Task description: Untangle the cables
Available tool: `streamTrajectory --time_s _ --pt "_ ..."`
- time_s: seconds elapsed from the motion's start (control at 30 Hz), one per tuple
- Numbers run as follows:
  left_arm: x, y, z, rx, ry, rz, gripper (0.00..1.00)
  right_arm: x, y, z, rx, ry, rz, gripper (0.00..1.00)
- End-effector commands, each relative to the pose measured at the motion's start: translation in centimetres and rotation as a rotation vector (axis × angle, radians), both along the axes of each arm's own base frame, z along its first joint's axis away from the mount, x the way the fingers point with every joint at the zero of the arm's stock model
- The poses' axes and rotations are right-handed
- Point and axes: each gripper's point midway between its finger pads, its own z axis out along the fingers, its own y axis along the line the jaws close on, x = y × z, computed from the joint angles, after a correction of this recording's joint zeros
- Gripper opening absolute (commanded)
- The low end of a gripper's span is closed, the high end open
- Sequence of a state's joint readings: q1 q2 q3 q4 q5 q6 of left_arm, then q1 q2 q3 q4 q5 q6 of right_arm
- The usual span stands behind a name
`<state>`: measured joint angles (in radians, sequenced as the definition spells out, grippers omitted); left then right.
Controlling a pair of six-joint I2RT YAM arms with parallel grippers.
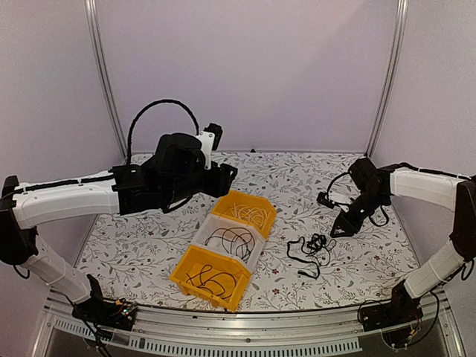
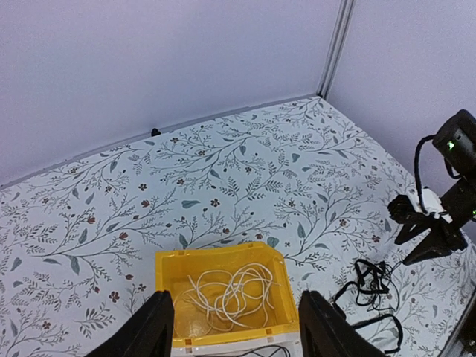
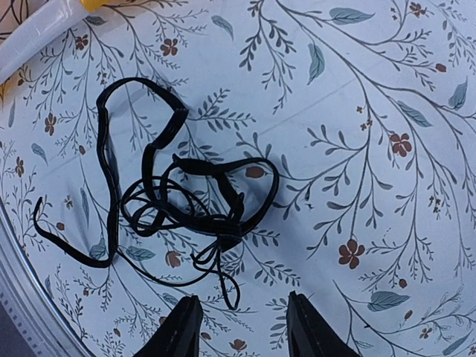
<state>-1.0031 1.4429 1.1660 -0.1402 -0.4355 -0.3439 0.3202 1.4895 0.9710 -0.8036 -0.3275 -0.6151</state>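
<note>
A tangle of black cables (image 1: 312, 249) lies loose on the flowered table, right of the bins. The right wrist view shows it close up as knotted loops (image 3: 178, 201). My right gripper (image 3: 242, 297) hovers open just beside the tangle with nothing between its fingers; from above it (image 1: 346, 223) sits up and right of the cables. My left gripper (image 2: 235, 297) is open and empty over the far yellow bin (image 2: 216, 255), which holds pale white cables (image 2: 230, 294). The black tangle (image 2: 372, 286) shows at the right of the left wrist view.
Three bins stand in a diagonal row: the far yellow bin (image 1: 256, 201), a white bin (image 1: 210, 223) with black cables (image 1: 232, 239), and a near yellow bin (image 1: 186, 271) with black cables (image 1: 212, 281). Walls close the back and sides.
</note>
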Motion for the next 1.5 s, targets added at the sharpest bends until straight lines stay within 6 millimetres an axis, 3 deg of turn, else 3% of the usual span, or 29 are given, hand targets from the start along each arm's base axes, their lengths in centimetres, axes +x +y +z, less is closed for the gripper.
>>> streamTrajectory --time_s 0.0,0.3,0.47,0.7,0.77,0.87,0.97,1.0,1.07,1.27,1.37,1.47 --pt "0.4 -1.7 2.3 -0.083 -0.015 -0.054 0.60 -0.8 0.0 -1.6 0.003 0.008 0.036 0.43" --pt "0.3 -1.7 2.3 -0.113 0.007 -0.046 0.60 -0.1 -0.2 -3.2 -0.014 0.003 0.031 0.34" --pt "0.3 -2.4 2.5 -0.131 0.013 -0.060 0.60 -0.5 -0.4 -4.0 -0.022 0.027 0.039 0.26" --pt "0.4 -3.4 2.5 -0.128 0.011 -0.094 0.59 -1.5 -0.5 -4.8 -0.021 0.073 0.040 0.23" --pt "0.5 -3.8 2.4 -0.128 0.011 -0.104 0.60 -1.7 -0.5 -5.1 -0.020 0.087 0.036 0.18" --pt "0.5 -4.3 2.4 -0.124 0.006 -0.122 0.60 -1.8 -0.5 -4.9 -0.017 0.088 0.025 0.00" --pt "0.6 -4.8 2.3 -0.120 -0.002 -0.138 0.60 -1.3 -1.4 -4.1 -0.063 0.064 -0.004 0.00" --pt "0.7 -5.1 2.4 -0.118 -0.006 -0.145 0.60 -0.9 -1.7 -3.1 -0.075 0.041 -0.018 0.00" --pt "0.9 -5.7 2.7 -0.115 -0.015 -0.163 0.60 0.2 -2.1 1.1 -0.082 -0.052 -0.031 0.00" --pt "0.8 -9.4 2.1 -0.111 -0.030 -0.258 0.60 0.4 -2.2 18.1 -0.014 -0.343 -0.008 0.00" --pt "0.2 -12.6 3.2 -0.138 -0.082 -0.356 0.60 0.1 -2.2 23.6 0.011 -0.425 -0.012 0.00" --pt "-1.6 -16.4 5.8 -0.160 -0.201 -0.478 0.60 0.3 -2.3 28.3 0.041 -0.512 -0.032 0.00"
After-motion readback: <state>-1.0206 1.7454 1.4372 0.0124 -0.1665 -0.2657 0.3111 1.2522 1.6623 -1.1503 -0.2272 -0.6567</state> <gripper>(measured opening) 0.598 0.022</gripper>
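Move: The black cable tangle lies close by the right hand: its middle is about 6 cm to the left, 2 cm back and 6 cm below, with thin wire loops reaching almost under the fingertips. From that hand, the white bin is some 30 cm to the left and 2 cm back, and the far yellow bin about 26 cm left and 9 cm ahead, both about 5 cm lower. From the left hand, the tangle is roughly 24 cm right, 4 cm back and 25 cm down. The right hand sinks slowly by about 5 cm, easing slightly back, onto the thin wires at the tangle's near-hand edge and shuts its half-open fingers on them, then whips straight up some 30 cm with a little forward, its fingers swinging up and forward by about 35 degrees as it keeps the wires pinched at the tips. Meanwhile the left hand, high over the bins with its fingers staying open, drifts to its right and speeds up near the end, turning clockwise as it heads towards the side where the lifted cables hang. ##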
